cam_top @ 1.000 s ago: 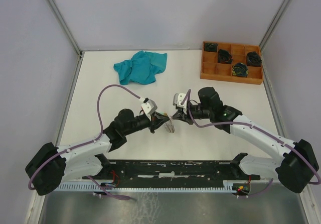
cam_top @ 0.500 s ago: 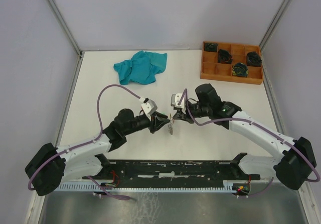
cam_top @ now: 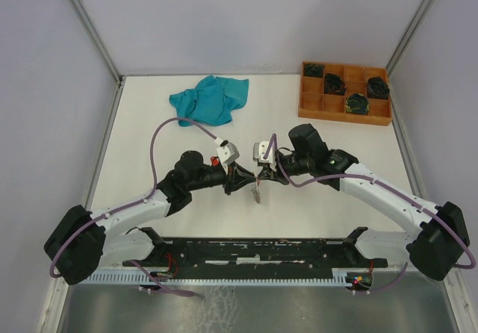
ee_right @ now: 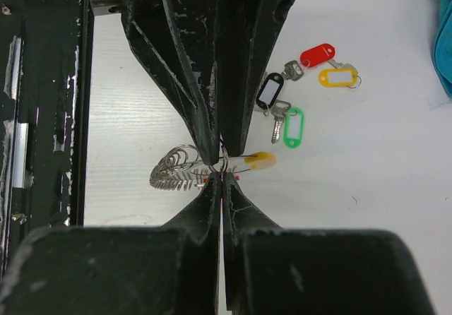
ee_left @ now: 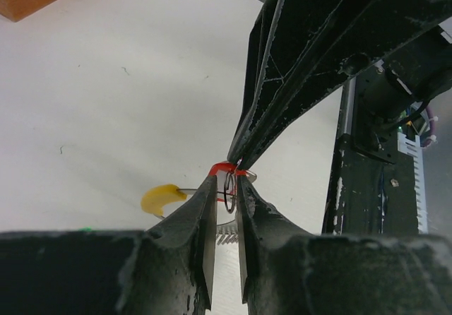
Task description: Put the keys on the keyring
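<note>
My two grippers meet tip to tip above the table's middle. The right gripper (cam_top: pixel 262 174) (ee_right: pixel 220 177) is shut on the keyring. The left gripper (cam_top: pixel 245 178) (ee_left: pixel 226 181) stands open by a narrow gap, with a small wire ring edge-on between its fingers. The keyring (ee_right: pixel 180 161) hangs there, its yellow sleeve (ee_right: pixel 260 161) (ee_left: pixel 161 198) sticking out sideways and silver wire rings dangling under it. Loose keys with red (ee_right: pixel 318 54), yellow (ee_right: pixel 337 77), black (ee_right: pixel 269 90) and green (ee_right: pixel 293 126) tags lie on the table beyond.
A teal cloth (cam_top: pixel 209 99) lies at the back left. A wooden compartment tray (cam_top: pixel 343 118) with dark coiled bundles sits at the back right. The black base rail (cam_top: pixel 254 251) runs along the near edge.
The left arm has shifted only slightly, still up against the right gripper's tips, and its jaws have parted a little. The right gripper has shifted slightly left and stayed shut.
</note>
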`<state>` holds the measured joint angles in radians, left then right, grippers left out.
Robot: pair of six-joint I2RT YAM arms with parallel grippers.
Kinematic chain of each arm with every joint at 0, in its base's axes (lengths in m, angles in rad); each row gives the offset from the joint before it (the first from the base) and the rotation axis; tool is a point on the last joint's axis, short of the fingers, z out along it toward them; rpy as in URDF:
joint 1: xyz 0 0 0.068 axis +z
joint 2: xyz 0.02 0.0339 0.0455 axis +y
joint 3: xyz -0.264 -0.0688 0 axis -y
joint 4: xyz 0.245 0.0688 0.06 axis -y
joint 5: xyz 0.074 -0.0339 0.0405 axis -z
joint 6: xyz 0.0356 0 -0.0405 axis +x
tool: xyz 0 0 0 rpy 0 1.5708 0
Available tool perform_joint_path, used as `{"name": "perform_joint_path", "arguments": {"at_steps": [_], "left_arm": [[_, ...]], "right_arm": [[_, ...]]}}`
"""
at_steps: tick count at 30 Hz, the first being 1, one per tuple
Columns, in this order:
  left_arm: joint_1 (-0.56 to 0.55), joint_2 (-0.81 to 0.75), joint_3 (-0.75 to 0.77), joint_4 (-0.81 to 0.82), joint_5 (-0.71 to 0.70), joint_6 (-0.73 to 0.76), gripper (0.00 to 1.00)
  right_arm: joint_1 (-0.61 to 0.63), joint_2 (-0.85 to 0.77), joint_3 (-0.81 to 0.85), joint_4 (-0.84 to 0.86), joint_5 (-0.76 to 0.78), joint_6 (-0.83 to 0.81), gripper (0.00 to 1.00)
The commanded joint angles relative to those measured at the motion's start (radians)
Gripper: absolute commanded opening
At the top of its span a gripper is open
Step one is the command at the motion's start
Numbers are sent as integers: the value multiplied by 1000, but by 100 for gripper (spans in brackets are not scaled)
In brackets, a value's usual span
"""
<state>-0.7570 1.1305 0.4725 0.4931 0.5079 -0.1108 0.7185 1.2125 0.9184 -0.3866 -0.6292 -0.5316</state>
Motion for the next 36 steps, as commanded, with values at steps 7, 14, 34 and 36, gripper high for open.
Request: {"name": "perform_joint_path", "arguments": {"at_steps": [7, 14, 34, 36], "left_arm": [[19, 49, 82, -30, 153, 52, 15], [18, 50, 88, -62, 167, 64, 8], [34, -97, 17, 35, -2, -18, 3], [35, -107, 14, 51, -17, -24, 3]], "right_arm": [[7, 9, 65, 12, -32, -25, 1], [7, 0, 60, 11, -20, -25, 1], [7, -77, -44, 48, 100, 21, 1], [7, -74, -46, 48, 94, 24, 1]]}}
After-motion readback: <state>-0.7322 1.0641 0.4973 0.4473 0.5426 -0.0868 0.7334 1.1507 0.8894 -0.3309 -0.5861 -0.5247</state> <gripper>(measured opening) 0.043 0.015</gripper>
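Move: The small wire ring pinched in the right fingertips stands between the left hand's open fingers, about 1 cm to the right of the left hand point and level with it; from the right hand point it is about 1 cm to the left. From the left hand, the coiled keyring hangs some 4 cm below, about 2 cm back and 1 cm to the right. The green key tag lies on the table roughly 5 cm ahead of the left hand, 4 cm to its left and 9 cm down. The left fingers close on the small wire ring, nearly shut, while the right hand keeps its pinch on it. As they close, the left hand eases back about 1 cm and down a little, turning slightly clockwise; then both hands lift the ring together, the left rising about 3 cm and drifting about 1 cm forward and left, the right rising some 2 cm. ##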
